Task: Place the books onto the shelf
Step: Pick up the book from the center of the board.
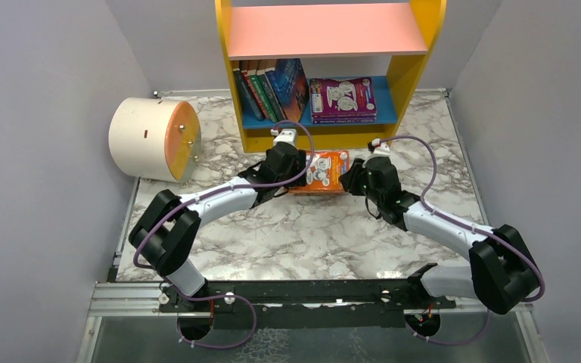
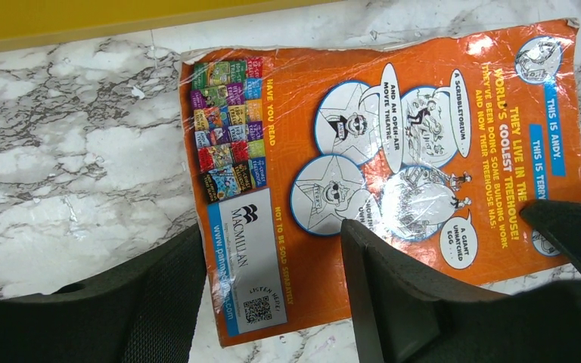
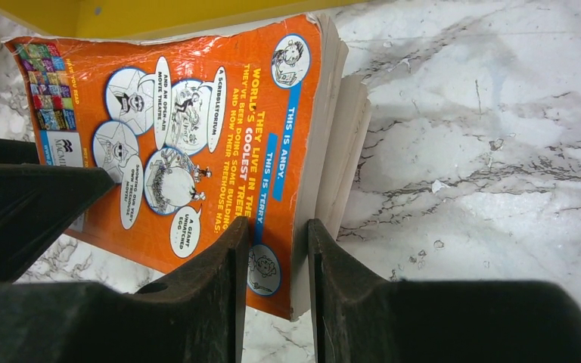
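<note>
An orange book (image 1: 328, 171) with white cartoon pictures is held up over the marble table just in front of the shelf (image 1: 417, 68). My right gripper (image 3: 278, 227) is shut on its page-edge side, one finger on the cover (image 3: 197, 151), the other against the pages. My left gripper (image 2: 272, 242) is shut on the spine side of the orange book (image 2: 393, 136), one finger beside it and one over the cover. Both grippers flank it in the top view, left gripper (image 1: 302, 168) and right gripper (image 1: 352, 178). Several books (image 1: 268, 91) lean upright on the blue board; a purple stack (image 1: 342, 98) lies flat.
A cream cylinder (image 1: 155, 138) with an orange end lies at the left of the table. The shelf's yellow base (image 1: 310, 138) runs close behind the book. The pink upper board (image 1: 325, 30) carries nothing. Grey walls close in both sides.
</note>
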You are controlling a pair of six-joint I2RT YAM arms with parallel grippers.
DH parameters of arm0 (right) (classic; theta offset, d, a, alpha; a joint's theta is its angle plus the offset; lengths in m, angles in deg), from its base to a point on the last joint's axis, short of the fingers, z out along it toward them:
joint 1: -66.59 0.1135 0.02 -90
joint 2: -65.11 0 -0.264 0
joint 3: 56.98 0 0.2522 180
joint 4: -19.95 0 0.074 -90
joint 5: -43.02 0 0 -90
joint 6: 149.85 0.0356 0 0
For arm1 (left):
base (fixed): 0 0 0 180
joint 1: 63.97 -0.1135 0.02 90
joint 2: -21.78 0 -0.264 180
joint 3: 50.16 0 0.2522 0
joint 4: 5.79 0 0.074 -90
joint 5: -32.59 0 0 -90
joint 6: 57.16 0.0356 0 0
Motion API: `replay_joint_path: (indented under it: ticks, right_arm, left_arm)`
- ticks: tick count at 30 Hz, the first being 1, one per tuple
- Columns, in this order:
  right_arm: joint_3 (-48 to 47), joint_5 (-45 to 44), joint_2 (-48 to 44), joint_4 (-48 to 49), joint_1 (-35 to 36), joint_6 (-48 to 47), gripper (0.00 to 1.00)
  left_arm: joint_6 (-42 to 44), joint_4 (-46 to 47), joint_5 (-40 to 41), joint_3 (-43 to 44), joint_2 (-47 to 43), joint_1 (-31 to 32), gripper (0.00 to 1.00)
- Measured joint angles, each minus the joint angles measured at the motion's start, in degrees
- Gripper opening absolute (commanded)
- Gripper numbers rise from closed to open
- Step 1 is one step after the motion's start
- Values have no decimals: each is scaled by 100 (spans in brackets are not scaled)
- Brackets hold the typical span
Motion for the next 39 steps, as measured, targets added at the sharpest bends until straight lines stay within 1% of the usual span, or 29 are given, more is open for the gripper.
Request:
replay_joint_path:
  ticks: [6, 17, 39]
  right_arm:
    - [-59, -4, -59, -26, -4, -46, 8]
    - [-660, -79, -173, -267, -52, -354, 8]
    - [-1412, -225, -671, -756, -83, -675, 7]
  left_arm:
    - [101, -157, 72, 256, 0, 0, 54]
    - [293, -496, 348, 787, -26, 0, 54]
    - [579, -1137, 732, 1751, -151, 188, 53]
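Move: The stack of purple books lying on the blue shelf board lies about 20 cm ahead of the left hand, 16 cm to its right and 5 cm higher. From the right hand it is some 21 cm ahead, 1 cm to the left and 5 cm up. The leaning blue book, last in the standing row, is roughly 19 cm straight ahead of the left hand, its middle about 10 cm higher. The orange book, already gripped at its left end by the left hand and its right end by the right, is carried mainly up, 11 to 12 cm, and about 3 cm forward towards the shelf and the purple stack. Both wrists tip the fingers upward, the right slightly more, 10 to 15 degrees; both hands keep their hold. ##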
